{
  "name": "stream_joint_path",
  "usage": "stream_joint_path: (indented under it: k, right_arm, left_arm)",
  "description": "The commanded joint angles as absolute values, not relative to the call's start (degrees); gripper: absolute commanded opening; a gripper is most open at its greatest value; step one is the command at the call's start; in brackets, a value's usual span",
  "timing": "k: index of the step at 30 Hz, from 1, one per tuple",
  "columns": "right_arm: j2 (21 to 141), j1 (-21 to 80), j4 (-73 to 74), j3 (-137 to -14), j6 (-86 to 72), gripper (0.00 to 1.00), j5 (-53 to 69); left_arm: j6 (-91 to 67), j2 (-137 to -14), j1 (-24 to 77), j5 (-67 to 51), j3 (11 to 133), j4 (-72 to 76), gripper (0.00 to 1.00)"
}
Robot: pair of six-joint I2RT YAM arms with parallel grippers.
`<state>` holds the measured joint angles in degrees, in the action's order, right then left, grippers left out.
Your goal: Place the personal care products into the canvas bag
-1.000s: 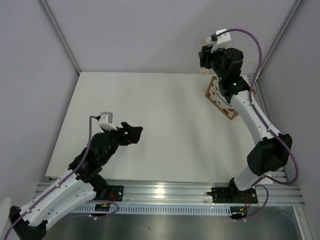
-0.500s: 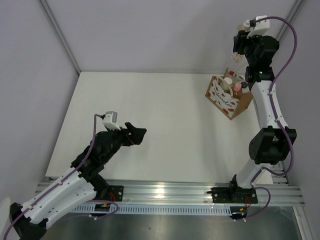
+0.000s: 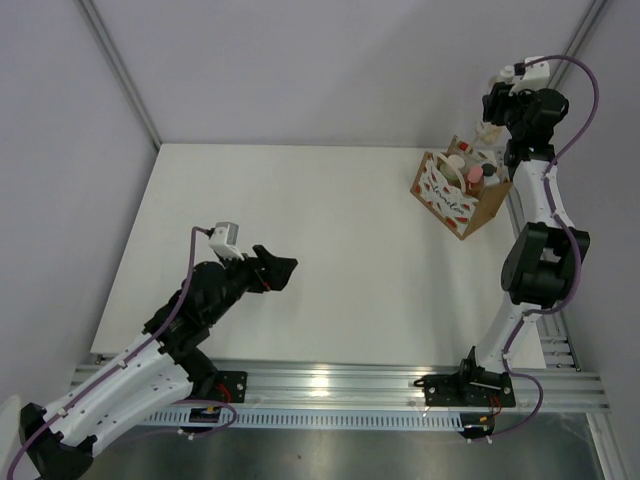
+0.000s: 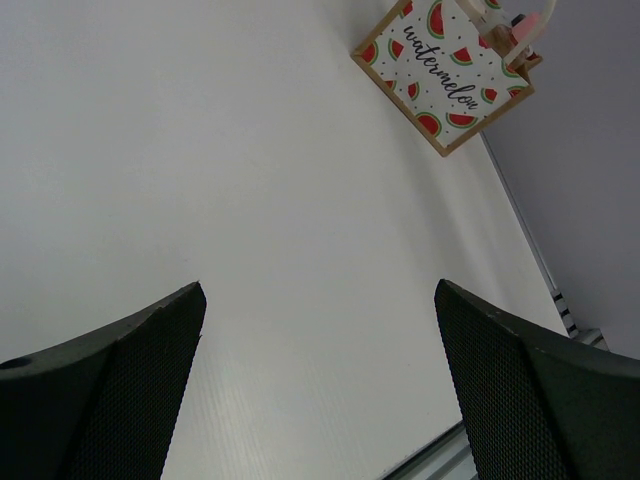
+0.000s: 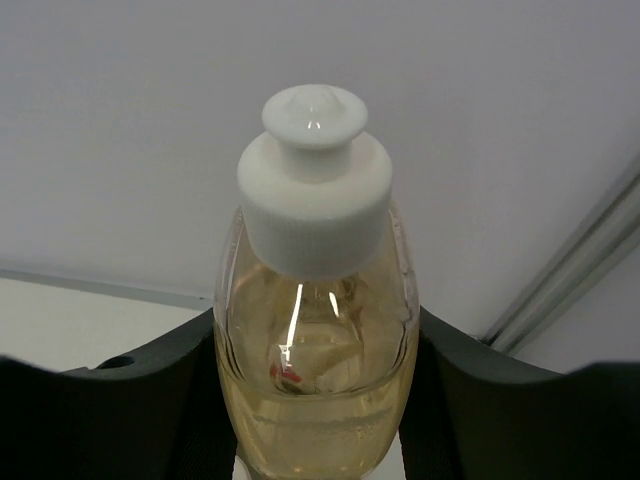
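Note:
The canvas bag (image 3: 452, 198) stands at the table's far right, its white watermelon-print panel facing left; it also shows in the left wrist view (image 4: 445, 78). Three bottles stand in it: a cream-capped one (image 3: 457, 161), an orange one with a pink cap (image 3: 473, 180) and a black-capped one (image 3: 487, 170). My right gripper (image 3: 503, 88) is raised high above the bag, shut on the amber flask (image 5: 315, 400) with the white cap (image 5: 315, 180). My left gripper (image 3: 280, 268) is open and empty over the near left of the table.
The white table (image 3: 300, 230) ends at grey walls behind and on both sides. A metal frame post (image 3: 565, 60) runs up just beside my right gripper. The aluminium rail (image 3: 330, 385) runs along the near edge.
My right arm has swung right and further back with the flask, from in front of the bag to beside the corner post, uncovering the bag. My left arm has barely shifted.

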<state>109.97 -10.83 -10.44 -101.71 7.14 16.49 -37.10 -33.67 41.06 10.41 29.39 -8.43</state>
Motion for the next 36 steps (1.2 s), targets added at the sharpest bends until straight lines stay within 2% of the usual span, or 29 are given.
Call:
stream_joint_path:
  k: [1,18,27,36]
  right_arm:
    - [109.1,-10.2,-26.1,-103.3,9.5,0.00,23.2]
    - [116.5,-11.7,-29.4,-97.6,14.4,0.00,31.4]
    - [118.3,-12.1,-31.9,-97.9,8.0,0.00,38.8]
    - [120.1,-12.7,-37.3,-93.5,2.1,0.00,41.0]
  left_arm:
    - [-38.0,-33.8,40.9,8.5,30.5,-6.2,0.99]
    - [-38.0,-34.6,40.9,6.6,30.7,-5.4,1.00]
    - [-38.0,-34.6,40.9,6.9,30.5,-5.5,0.99]
    - [-38.1,-33.7,40.9,6.5,30.5,-5.6,0.99]
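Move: Below the right hand, which still holds the amber soap bottle upright, stands the canvas bag, its middle some 27 cm down, about 4 cm nearer the base and 3 cm to the left. Inside it, at about that depth, the pink-capped bottle is roughly 6 cm back and 1 cm left, the dark-capped one 6 cm back and 3 cm right, the white-capped one 2 cm back and 5 cm left. From the left hand, the bag is some 35 cm ahead, 57 cm right and 13 cm lower. Lowering the held amber bottle towards the open top of the bag, the right hand sinks about 10 cm in the first half of the move while easing a little left. It then stays at that height, swinging counter-clockwise until it has turned roughly 20 degrees in all. The fingers keep their hold on the bottle; whether its base touches the bag or its contents can't be seen. ##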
